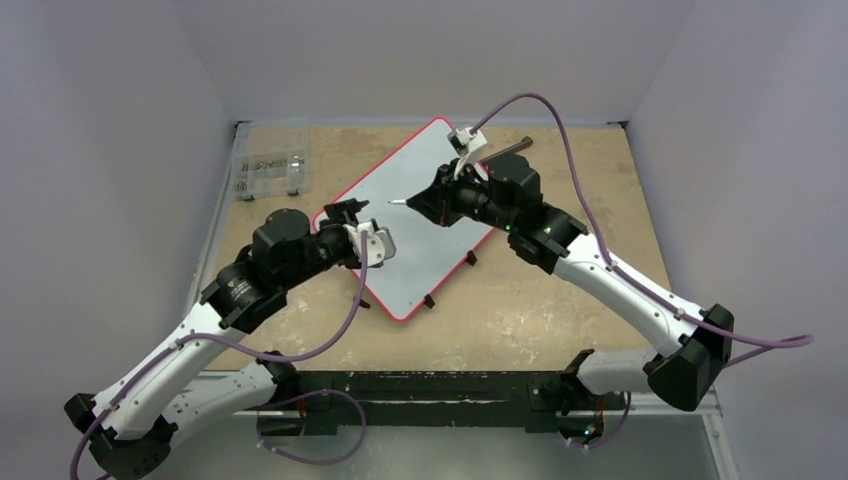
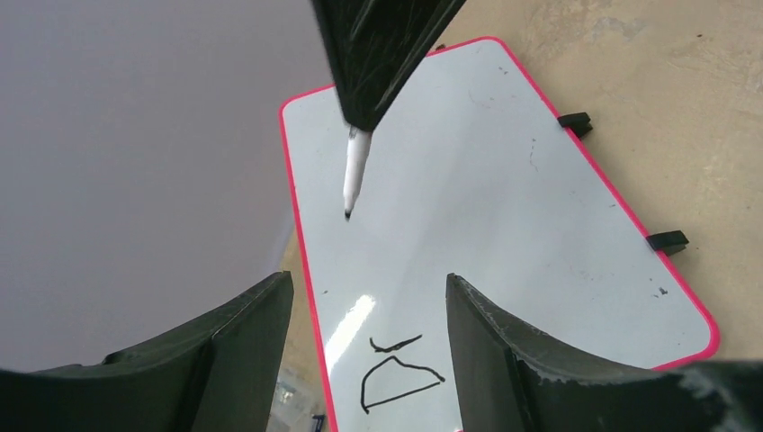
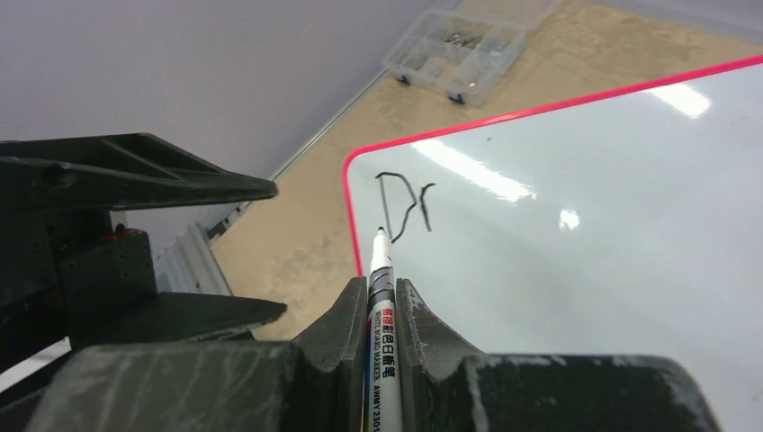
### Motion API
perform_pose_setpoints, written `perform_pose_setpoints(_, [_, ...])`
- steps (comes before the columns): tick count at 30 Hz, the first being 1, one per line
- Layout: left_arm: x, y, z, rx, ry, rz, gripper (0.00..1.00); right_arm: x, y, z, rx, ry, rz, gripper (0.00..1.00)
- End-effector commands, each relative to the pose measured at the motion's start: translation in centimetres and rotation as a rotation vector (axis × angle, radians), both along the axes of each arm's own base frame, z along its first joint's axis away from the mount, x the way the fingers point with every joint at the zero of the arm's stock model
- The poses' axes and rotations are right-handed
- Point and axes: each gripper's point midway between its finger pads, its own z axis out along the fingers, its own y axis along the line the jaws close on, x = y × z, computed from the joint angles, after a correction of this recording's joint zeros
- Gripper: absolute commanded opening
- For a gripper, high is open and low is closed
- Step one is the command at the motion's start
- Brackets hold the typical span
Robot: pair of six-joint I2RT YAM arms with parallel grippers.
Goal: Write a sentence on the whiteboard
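Observation:
The whiteboard point(image 1: 420, 225) lies tilted on the table, white with a thin red rim point(image 2: 292, 225). Of the sentence, only the black letters "Dr" point(image 3: 405, 202) show, near the board's left corner, also in the left wrist view point(image 2: 396, 378). My right gripper point(image 3: 381, 281) is shut on a white marker point(image 3: 381, 310) whose black tip point(image 2: 347, 214) points left, nearly level, high above the board. My left gripper point(image 2: 369, 279) hangs open over that corner, nothing between its fingers. From above, the right gripper point(image 1: 430, 203) faces the left gripper point(image 1: 342, 216) across the board.
A clear plastic parts box point(image 1: 268, 172) stands at the back left, off the board. A dark rod point(image 1: 510, 150) lies behind the board's far corner. Small black clips point(image 1: 470, 258) stick out from the board's near right edge. Grey walls close in the table on three sides.

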Motion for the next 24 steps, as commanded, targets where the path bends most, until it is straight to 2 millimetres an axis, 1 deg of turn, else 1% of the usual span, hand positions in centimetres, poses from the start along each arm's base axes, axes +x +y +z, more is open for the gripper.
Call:
perform_pose_setpoints(1, [1.5,1.8,2.3,-0.122,0.036,0.111,0.61,1.6,-2.9,2.3,0.03,-0.074,-0.11,0.0])
perform_pose_setpoints(5, [3.8,4.0,3.2,-0.223,0.162,0.239,0.62,1.5,-3.7,1.7,0.012,-0.084,-0.119,0.0])
perform_pose_setpoints(7, [5.2,5.0,3.0,-0.259,0.253,0.309,0.62,1.2,-3.8,1.4,0.009,-0.083,-0.108,0.0])
perform_pose_setpoints(8, [5.9,5.2,2.8,-0.276,0.3,0.321,0.62,0.9,-3.8,1.2,0.008,-0.082,-0.096,0.0])
perform_pose_setpoints(12, [8.6,6.4,1.8,-0.362,0.462,0.367,0.62,0.1,-3.8,0.9,0.011,-0.084,-0.059,0.0])
perform_pose_setpoints(14, [9.5,6.4,1.4,-0.43,0.562,0.34,0.64,-0.3,-3.9,0.8,0.011,-0.087,-0.047,0.0])
perform_pose_setpoints(19, [12.7,7.8,0.2,-0.579,0.788,0.342,0.63,-1.3,-3.9,0.3,0.014,-0.082,-0.006,0.0])
perform_pose_setpoints(20, [13.4,8.0,-0.6,-0.604,0.843,0.351,0.63,-1.5,-3.9,0.2,0.014,-0.079,-0.001,0.0])
perform_pose_setpoints(22, [14.0,7.8,-1.4,-0.631,0.922,0.327,0.61,-1.7,-3.9,-0.1,0.017,-0.073,0.009,0.0])
perform_pose_setpoints(24, [14.9,8.5,-2.3,-0.662,0.983,0.328,0.6,-1.9,-3.9,-0.2,0.021,-0.071,0.016,0.0])
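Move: The whiteboard's far-left edge, the left hand's goal, lies about 22 cm ahead of that hand, 5 cm to its left and 25 cm below. The written strokes are some 12 cm ahead and 9 cm left of it, the parts box 28 cm ahead and 27 cm left; the marker is close by, 4 cm ahead and 6 cm right. From the right hand, which holds the marker, the strokes lie about 8 cm ahead, 14 cm left and 27 cm down. The marker stays gripped in the right hand, which carries it about 4 cm right, first slightly forward, then back and slightly down, clear of the board. The left hand, empty and already open, swings about 15 cm forward and 10 cm left towards the board's far-left edge, rising slightly before sinking, its wrist tipping down nearly 50 degrees, left side dropping, turning counter-clockwise. ##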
